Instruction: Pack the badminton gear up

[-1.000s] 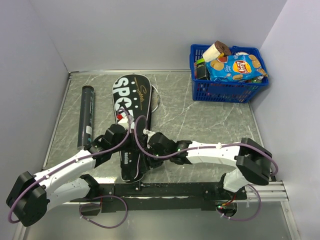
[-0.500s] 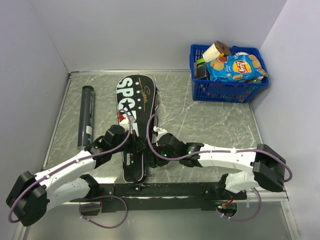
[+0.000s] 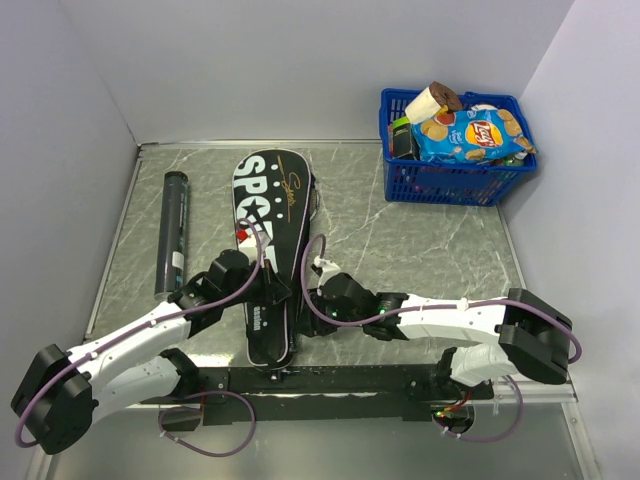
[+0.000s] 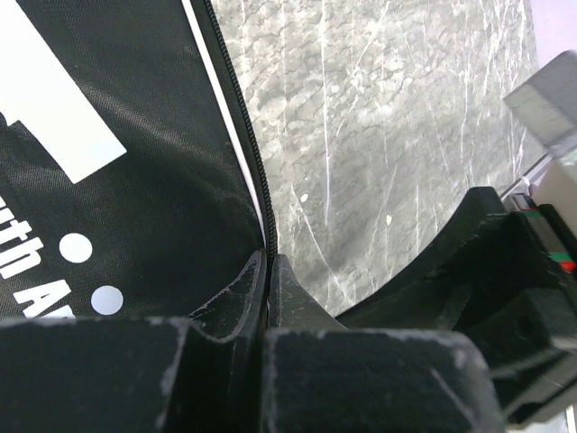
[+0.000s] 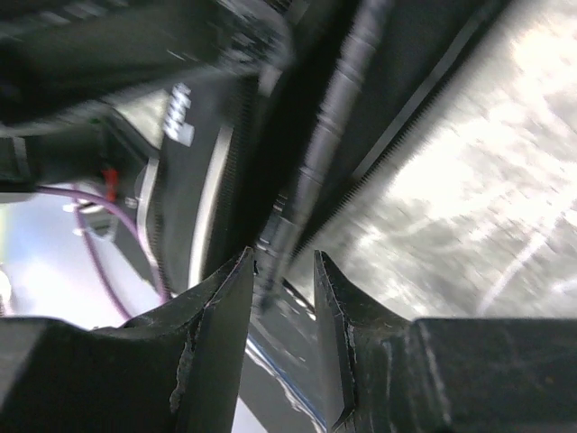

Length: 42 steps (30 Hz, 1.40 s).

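The black "SPORT" cover (image 3: 268,235) lies lengthwise on the table, and a thin silver racket rim (image 3: 314,198) peeks out at its right side. My left gripper (image 3: 266,292) is shut on the cover's zip edge (image 4: 261,180), fingertips pressed together (image 4: 270,259). At the cover's right edge sits my right gripper (image 3: 306,292). Its jaws stand a narrow gap apart (image 5: 282,255), with a thin dark zip tab (image 5: 273,262) between them and the cover's ribbed black zip just beyond. The black tube (image 3: 172,232) lies to the left. No shuttlecocks are in view.
A blue basket (image 3: 400,178) of snack packets stands at the back right corner. Grey walls close in the table on the left, back and right. The arms' base rail (image 3: 330,380) runs along the near edge.
My right arm has drawn back from over the cover to its right edge, and its jaws have narrowed. The cover's head has shifted to the right, hiding more of the racket. The left gripper keeps its hold.
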{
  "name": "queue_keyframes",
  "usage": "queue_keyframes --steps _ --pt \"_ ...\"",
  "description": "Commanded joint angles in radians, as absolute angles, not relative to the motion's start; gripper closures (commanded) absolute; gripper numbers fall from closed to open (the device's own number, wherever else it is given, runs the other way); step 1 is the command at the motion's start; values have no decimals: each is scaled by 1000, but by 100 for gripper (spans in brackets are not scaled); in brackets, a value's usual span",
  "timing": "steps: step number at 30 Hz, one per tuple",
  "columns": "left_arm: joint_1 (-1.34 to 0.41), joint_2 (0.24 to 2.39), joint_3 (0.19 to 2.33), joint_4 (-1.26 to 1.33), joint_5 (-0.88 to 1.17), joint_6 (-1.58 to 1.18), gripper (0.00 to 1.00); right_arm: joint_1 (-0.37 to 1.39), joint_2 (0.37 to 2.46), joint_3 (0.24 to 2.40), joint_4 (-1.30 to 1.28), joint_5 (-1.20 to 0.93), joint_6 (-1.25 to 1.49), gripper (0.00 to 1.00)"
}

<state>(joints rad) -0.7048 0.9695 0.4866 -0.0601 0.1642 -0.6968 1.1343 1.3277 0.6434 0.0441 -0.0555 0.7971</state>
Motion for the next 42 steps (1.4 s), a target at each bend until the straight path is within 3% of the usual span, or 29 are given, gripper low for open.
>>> queue_keyframes --steps 1,20,27,31,42 --pt "-712 939 514 -25 204 -701 99 1131 1348 635 182 -93 830 59" --pt "-712 954 523 -12 215 -704 99 1131 1436 611 271 -129 857 60" --pt "-712 956 528 -8 230 -713 99 1129 1485 586 388 -170 890 75" --pt "-712 954 519 26 244 -721 99 1131 1526 557 542 -219 922 81" --pt "-712 948 495 89 284 -773 99 1131 1721 554 1023 -373 1031 82"
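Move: The bag's lower side edge, below the open flap, lies about 5 cm left of the right gripper, some 2 cm back and 2 cm lower. The upper edge that the left gripper pinches is about 8 cm ahead and 5 cm left of the right one, a little higher. The bag's near rounded end is roughly 8 cm left and 9 cm back; its small white lettering some 12 cm left, 1 cm ahead. From the left gripper, the lower edge is about 10 cm back, level sideways, 5 cm down. Keep the left gripper pinched on the bag's upper edge, nearly still. Reach the half-open right gripper about 5 cm left and some 2 cm down and back, in under that edge against the bag's side, pausing briefly partway; on the second leg close the fingers onto the dark fabric of the lower edge while rolling the wrist nearly 20 degrees, its left side rising. ##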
